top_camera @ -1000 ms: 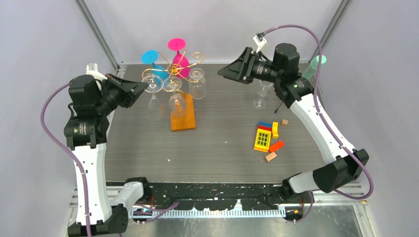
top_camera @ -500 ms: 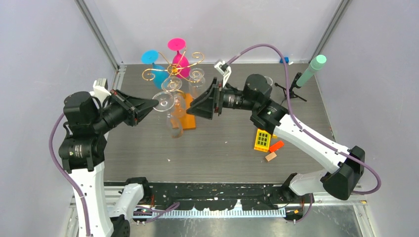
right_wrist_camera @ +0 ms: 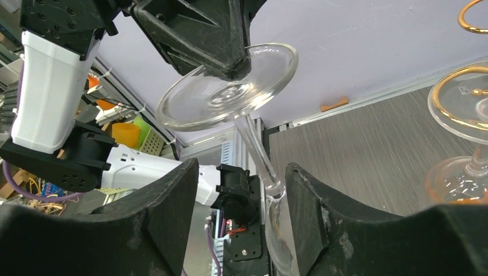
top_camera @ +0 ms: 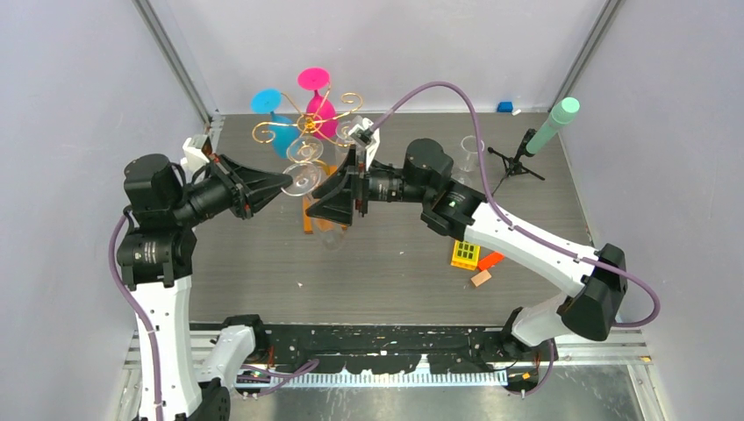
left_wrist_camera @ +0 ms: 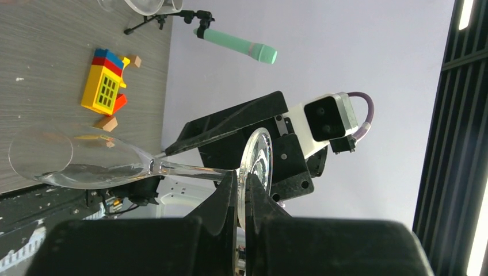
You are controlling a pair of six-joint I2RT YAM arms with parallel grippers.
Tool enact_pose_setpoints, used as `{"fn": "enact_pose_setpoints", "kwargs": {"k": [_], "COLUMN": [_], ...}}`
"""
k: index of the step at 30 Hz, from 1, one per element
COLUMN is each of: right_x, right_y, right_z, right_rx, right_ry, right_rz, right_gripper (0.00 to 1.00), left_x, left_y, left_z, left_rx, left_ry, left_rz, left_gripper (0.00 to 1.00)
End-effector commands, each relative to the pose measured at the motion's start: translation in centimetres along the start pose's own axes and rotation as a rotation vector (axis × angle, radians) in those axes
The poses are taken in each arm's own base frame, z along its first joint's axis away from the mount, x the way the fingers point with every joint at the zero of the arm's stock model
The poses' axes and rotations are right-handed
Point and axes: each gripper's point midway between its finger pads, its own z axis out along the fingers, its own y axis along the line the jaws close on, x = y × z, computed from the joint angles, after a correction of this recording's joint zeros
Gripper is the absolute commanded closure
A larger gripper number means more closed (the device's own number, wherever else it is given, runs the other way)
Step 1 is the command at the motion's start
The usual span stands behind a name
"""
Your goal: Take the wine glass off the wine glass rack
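A clear wine glass (top_camera: 303,181) hangs off the rack, tilted, with its foot up and its bowl down. My left gripper (top_camera: 288,181) is shut on the rim of the glass's foot (left_wrist_camera: 255,164); the stem runs from there to the bowl (left_wrist_camera: 57,164). My right gripper (right_wrist_camera: 241,172) stands open around the lower stem and the top of the bowl (right_wrist_camera: 277,221), which lies close to one finger (right_wrist_camera: 322,207). The gold wire wine glass rack (top_camera: 307,123) stands behind with pink, blue and clear glasses on it. Its orange base (top_camera: 308,217) is mostly hidden.
A black tripod with a mint-green tip (top_camera: 551,123) and a clear cup (top_camera: 471,151) stand at the back right. Coloured toy blocks (top_camera: 465,253) and a small wooden block (top_camera: 480,279) lie under the right arm. Grey walls close in the table.
My left gripper carried the clear glass away from the rack toward the front and middle. My right arm swung from the back right across to the glass, its open fingers now around the stem.
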Motion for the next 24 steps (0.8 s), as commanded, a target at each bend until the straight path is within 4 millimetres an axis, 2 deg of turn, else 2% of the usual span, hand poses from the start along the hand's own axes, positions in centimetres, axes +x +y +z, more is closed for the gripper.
{"fn": "enact_pose_setpoints", "kwargs": {"k": [1,6,8,9,10,11,13,14,17,19,22,24], "right_x": [-2.6,-2.7,-2.8,-3.0,-3.1,-3.6,-4.5,-4.9,-7.6,-9.6,-12.4,-13.9], "right_y": [0.6,0.4,0.4,0.5,0.6,0.8,0.9,1.0,1.0,0.9,0.9,-0.1], "right_z": [0.9,1.7,1.9,1.9,1.9,1.8,1.6,1.4,0.4,-0.6,-2.6,-3.9], "right_rx": [-0.018,-0.024,-0.030,-0.032,-0.032,-0.031,-0.018,-0.010,0.063,0.127,0.230,0.344], "right_ry": [-0.064,-0.061,-0.066,-0.074,-0.081,-0.098,-0.131,-0.145,-0.242,-0.314,-0.399,-0.441], "right_rz": [-0.099,-0.066,-0.051,-0.051,-0.040,-0.045,-0.044,-0.045,-0.057,-0.059,-0.057,-0.030], "right_gripper": [0.40,0.58,0.70,0.79,0.83,0.93,0.99,0.99,0.99,1.00,1.00,1.00], "left_x": [1.0,1.0,1.0,0.9,0.9,0.8,0.6,0.5,0.2,0.0,-0.5,-0.9], "left_y": [-1.7,-1.6,-1.7,-1.7,-1.8,-1.9,-2.5,-2.8,-3.3,-2.6,-2.2,-2.8], "left_z": [-0.4,-0.3,-0.3,-0.3,-0.3,-0.3,-0.3,-0.4,-0.7,-1.0,-0.9,-0.7], "left_rx": [0.078,0.091,0.096,0.099,0.101,0.104,0.119,0.127,0.146,0.134,0.165,0.219], "left_ry": [0.057,0.059,0.057,0.055,0.053,0.048,0.037,0.029,-0.024,-0.072,-0.121,-0.139], "left_rz": [0.028,0.008,0.003,0.002,0.002,0.005,0.023,0.034,0.158,0.267,0.374,0.436], "left_gripper": [1.00,1.00,1.00,1.00,0.96,0.89,0.74,0.62,0.40,0.29,0.22,0.20]}}
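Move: The stem of the wine glass, hanging bowl-down with its foot still pinched by the left hand, lies about 2 cm left of the right hand point, 1 cm ahead and level with it. From the left hand, that stem is some 4 cm to the right, 1 cm back and 4 cm below. Counted from the right hand, the nearest clear glass on the rack is roughly 10 cm ahead, 3 cm left and 5 cm lower; the rack hub is about 16 cm ahead and 2 cm left, slightly lower. Slide the right gripper about 2 cm left so its open fingers straddle the stem, then shut them on it just under the foot. Once it grips, open the left fingers wide in place to let go of the foot, and carry the glass some 4 cm forward and 2 cm up, easing right and turning clockwise about 15 degrees. ##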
